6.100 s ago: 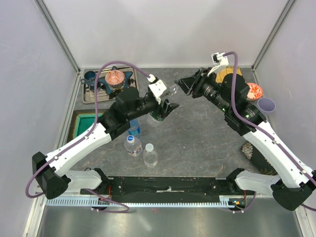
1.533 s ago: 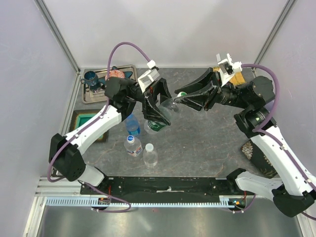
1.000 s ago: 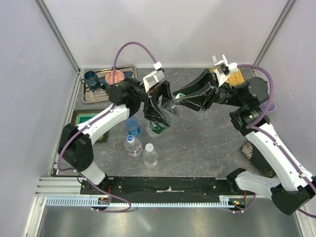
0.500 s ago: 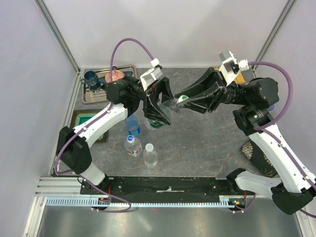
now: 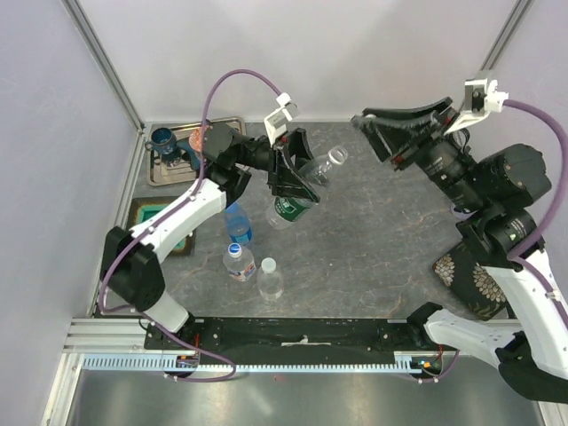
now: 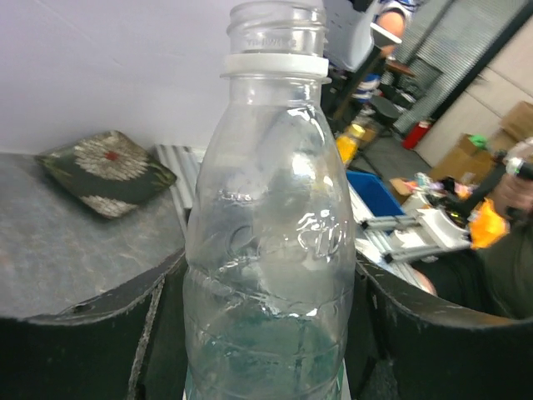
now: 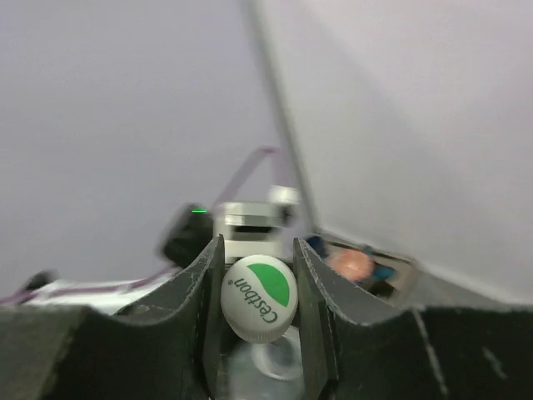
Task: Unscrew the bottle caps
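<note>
My left gripper (image 5: pixel 295 182) is shut on a greenish bottle (image 5: pixel 306 177) held tilted above the table, its neck toward the right. Its mouth (image 6: pixel 276 32) is bare, with only a white ring below the thread. My right gripper (image 5: pixel 371 131) is raised at the back right, apart from the bottle, and is shut on a white cap with a green leaf mark (image 7: pixel 260 297). Three more bottles stand capped near the left arm: a blue-tinted one (image 5: pixel 240 227), one with a blue-white label (image 5: pixel 238 261) and a plain clear one (image 5: pixel 270 278).
A metal tray (image 5: pixel 161 173) at the back left holds a blue cup (image 5: pixel 162 138) and a star-shaped dish (image 5: pixel 201 140). A green-bottomed box (image 5: pixel 153 222) sits at the left edge. A dark patterned pouch (image 5: pixel 468 276) lies at the right.
My right gripper has pulled up and to the right, away from the bottle, taking the cap with it. The bottle's neck now stands bare and the left arm has tilted the bottle slightly.
</note>
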Controlling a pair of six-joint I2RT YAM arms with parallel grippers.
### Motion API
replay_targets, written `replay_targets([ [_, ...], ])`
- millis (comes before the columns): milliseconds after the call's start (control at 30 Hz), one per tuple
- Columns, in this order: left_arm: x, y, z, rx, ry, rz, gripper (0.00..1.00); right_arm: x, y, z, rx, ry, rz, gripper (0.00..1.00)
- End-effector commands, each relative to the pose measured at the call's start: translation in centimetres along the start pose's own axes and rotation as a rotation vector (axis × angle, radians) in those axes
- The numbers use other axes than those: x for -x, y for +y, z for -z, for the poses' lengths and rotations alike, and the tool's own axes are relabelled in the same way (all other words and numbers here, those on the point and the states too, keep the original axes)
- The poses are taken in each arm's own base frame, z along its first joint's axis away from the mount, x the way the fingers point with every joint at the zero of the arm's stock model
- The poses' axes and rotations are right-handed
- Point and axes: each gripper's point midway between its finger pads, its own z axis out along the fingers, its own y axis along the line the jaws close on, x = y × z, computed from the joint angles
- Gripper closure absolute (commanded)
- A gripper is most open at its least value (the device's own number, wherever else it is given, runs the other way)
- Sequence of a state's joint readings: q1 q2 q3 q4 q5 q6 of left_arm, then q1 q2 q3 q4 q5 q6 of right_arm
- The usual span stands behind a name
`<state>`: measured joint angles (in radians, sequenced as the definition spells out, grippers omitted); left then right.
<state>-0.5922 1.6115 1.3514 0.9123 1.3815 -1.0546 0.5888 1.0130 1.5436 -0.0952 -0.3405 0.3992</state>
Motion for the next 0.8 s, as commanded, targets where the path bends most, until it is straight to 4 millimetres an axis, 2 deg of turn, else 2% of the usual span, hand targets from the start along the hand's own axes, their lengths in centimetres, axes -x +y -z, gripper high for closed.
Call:
replay_targets([
  [0, 2.9, -0.5, 0.4, 0.172, -0.090, -0.209, 0.86, -6.5, -16.2, 5.5, -0.844, 0.147, 0.033, 1.00],
  [33, 3.4, -1.5, 0.6, 0.198, -0.108, -0.248, 0.86, -8.3, -17.4, 6.4, -0.889, 0.177, 0.010, 1.00],
  [67, 4.0, -0.7, 1.0, 0.268, -0.137, -0.287, 0.86, -12.2, -19.1, 8.0, -0.940, 0.247, -0.030, 1.00],
  [133, 4.7, -1.7, 1.5, 0.326, -0.171, -0.344, 0.85, -16.3, -21.3, 9.9, -1.002, 0.319, -0.085, 1.00],
  [167, 5.4, -1.5, 2.0, 0.385, -0.201, -0.383, 0.85, -20.3, -22.3, 11.4, -1.030, 0.398, -0.110, 1.00],
  [200, 5.4, -1.5, 2.2, 0.412, -0.208, -0.383, 0.85, -22.2, -22.9, 12.2, -1.055, 0.427, -0.137, 1.00],
  [233, 5.5, -2.4, 2.6, 0.434, -0.219, -0.422, 0.85, -24.6, -23.4, 12.9, -1.067, 0.480, -0.154, 1.00],
  [267, 5.8, -2.3, 3.1, 0.483, -0.242, -0.430, 0.85, -27.6, -23.9, 14.1, -1.077, 0.533, -0.166, 1.00],
  [333, 5.0, -2.3, 3.6, 0.522, -0.245, -0.431, 0.84, -30.4, -24.6, 15.4, -1.109, 0.582, -0.188, 1.00],
  [367, 5.4, -3.1, 4.0, 0.544, -0.262, -0.466, 0.84, -32.6, -25.1, 16.4, -1.128, 0.630, -0.191, 1.00],
  [433, 4.7, -3.3, 4.3, 0.567, -0.253, -0.469, 0.84, -34.7, -26.0, 17.4, -1.166, 0.676, -0.199, 1.00],
  [600, 4.0, -4.4, 4.9, 0.601, -0.251, -0.490, 0.84, -36.8, -27.1, 17.7, -1.185, 0.694, -0.188, 1.00],
  [767, 2.9, -4.3, 5.4, 0.627, -0.241, -0.486, 0.84, -40.2, -28.6, 18.7, -1.233, 0.806, -0.182, 1.00],
])
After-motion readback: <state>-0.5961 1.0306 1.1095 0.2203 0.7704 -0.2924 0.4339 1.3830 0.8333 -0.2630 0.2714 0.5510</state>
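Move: The unscrewed green-and-white cap, already in the right hand's fingers, goes to bare table about 53 cm below that hand, 14 ahead and 9 to its right. The open bottle in the left hand lies some 12 cm left of the right hand, 2 back and 17 lower. From the left hand the spot is roughly 20 cm ahead, 15 right and 36 below; a white-capped bottle stands 9 left, 2 back and 31 below. The cap, still pinched, is swept down almost 50 cm by the right hand, which first swings out forward and right (some 13 and 10 cm), then plunges towards the bare table and slows near the surface, fingers tipping from upward to steeply forward-down while turning clockwise. Meanwhile the left hand keeps its bottle, shifting it about 6 cm left, up and then partly down again, turning counter-clockwise. ##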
